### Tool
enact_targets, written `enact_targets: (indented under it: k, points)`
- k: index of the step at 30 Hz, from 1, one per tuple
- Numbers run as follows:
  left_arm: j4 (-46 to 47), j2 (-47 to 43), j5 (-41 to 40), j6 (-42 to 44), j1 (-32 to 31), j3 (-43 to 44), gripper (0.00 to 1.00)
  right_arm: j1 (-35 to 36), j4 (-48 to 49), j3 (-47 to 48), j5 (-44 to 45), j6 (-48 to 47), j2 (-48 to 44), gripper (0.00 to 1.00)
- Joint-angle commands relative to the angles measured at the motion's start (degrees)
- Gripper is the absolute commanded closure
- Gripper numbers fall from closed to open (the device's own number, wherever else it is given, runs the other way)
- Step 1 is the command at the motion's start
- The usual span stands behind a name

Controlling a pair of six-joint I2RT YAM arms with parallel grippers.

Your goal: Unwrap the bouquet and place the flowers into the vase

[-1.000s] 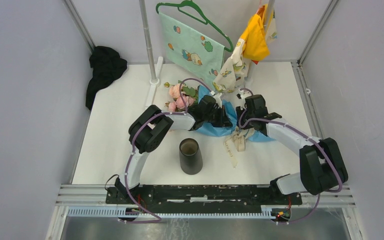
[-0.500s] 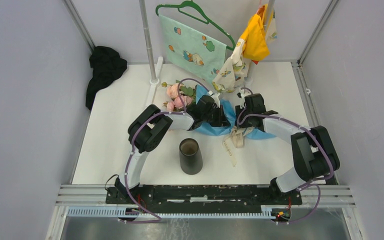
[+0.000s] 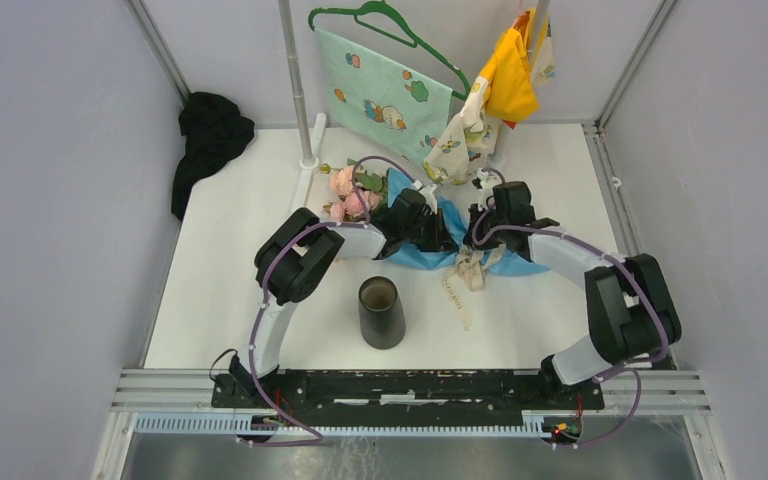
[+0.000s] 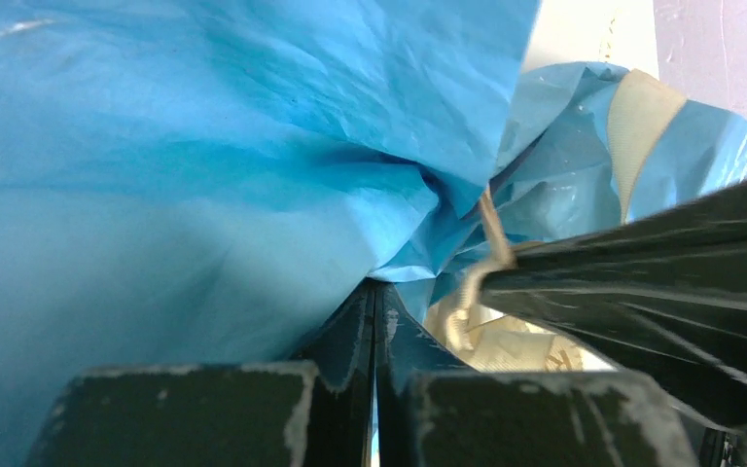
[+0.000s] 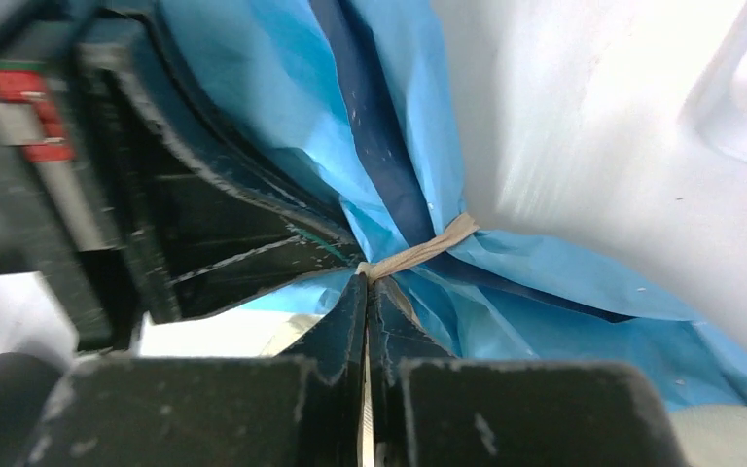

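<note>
The bouquet (image 3: 405, 215) lies on the table behind the black vase (image 3: 381, 312), which stands upright. Its pink flowers (image 3: 347, 195) point far left, and the blue paper (image 3: 430, 255) spreads to the near right. My left gripper (image 3: 447, 232) is shut on a fold of the blue paper (image 4: 253, 175), its tips (image 4: 374, 287) pinching into the crease. My right gripper (image 3: 477, 228) meets it from the right and is shut on the cream ribbon (image 5: 428, 248) at the knot (image 5: 365, 275). Loose ribbon ends (image 3: 463, 280) trail toward the front. The stems are hidden by the paper.
A black cloth heap (image 3: 210, 130) sits at the far left wall. A pale green patterned cloth (image 3: 385, 95) on a hanger and yellow cloths (image 3: 510, 75) hang just behind the bouquet. A metal pole (image 3: 298, 90) stands just behind and to the left of the flowers.
My right gripper's jaws have closed on the ribbon at the bouquet's waist. The right gripper and the bouquet shifted slightly to the left. The left gripper stayed shut.
</note>
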Motion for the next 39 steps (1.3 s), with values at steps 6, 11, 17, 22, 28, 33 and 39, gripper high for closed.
enact_targets:
  k: [6, 11, 17, 22, 28, 33, 39]
  points:
    - [-4.76, 2.12, -2.65, 0.49, 0.41, -0.73, 0.98, 0.36, 0.48, 1.99, -3.80, 0.40, -13.99, 1.00]
    - [-4.75, 2.21, -2.76, 0.49, 0.49, -0.63, 0.98, 0.42, -1.63, 3.63, -4.36, 0.02, -17.54, 1.00]
    - [-4.78, 2.39, -2.77, 0.57, 0.49, -0.65, 0.98, 0.34, -4.72, 6.32, -4.27, -0.35, -21.94, 1.00]
    - [-4.77, 2.48, -2.52, 0.53, 0.49, -0.45, 0.98, 0.41, -8.07, 11.08, -3.35, -1.38, -25.53, 0.97]
    - [-4.77, 2.45, -2.48, 0.49, 0.52, -0.38, 0.98, 0.42, -10.27, 11.12, -4.38, -1.55, -28.28, 0.96]
    - [-4.53, 2.86, -2.23, 0.32, 0.46, -0.30, 0.98, 0.43, -10.81, 9.98, -3.30, -2.12, -31.33, 0.96]
    - [-4.48, 2.99, -2.21, 0.22, 0.45, -0.39, 0.98, 0.43, -13.84, 17.42, 0.27, -3.45, -33.98, 0.96]
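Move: The right hand, about 4 cm to the right of the left one, already has the ribbon in its closed fingertips; the knot at the wrapping's waist lies about 1 cm ahead of it and 2 cm below. The ribbon loops bunch some 5 cm back, and the vase stands roughly 15 cm back and 18 cm to the left. From the left hand, closed on the blue wrapping, the knot is about 4 cm to the right and 1 cm ahead. Keeping its pinch on the ribbon, the right hand pulls it up and away from the knot, climbing some 22 cm with a small drift back of about 3 cm late on, while the wrist tips the fingers up by roughly 25 degrees. The left hand stays put with closed fingers on the blue wrapping beside the knot. ##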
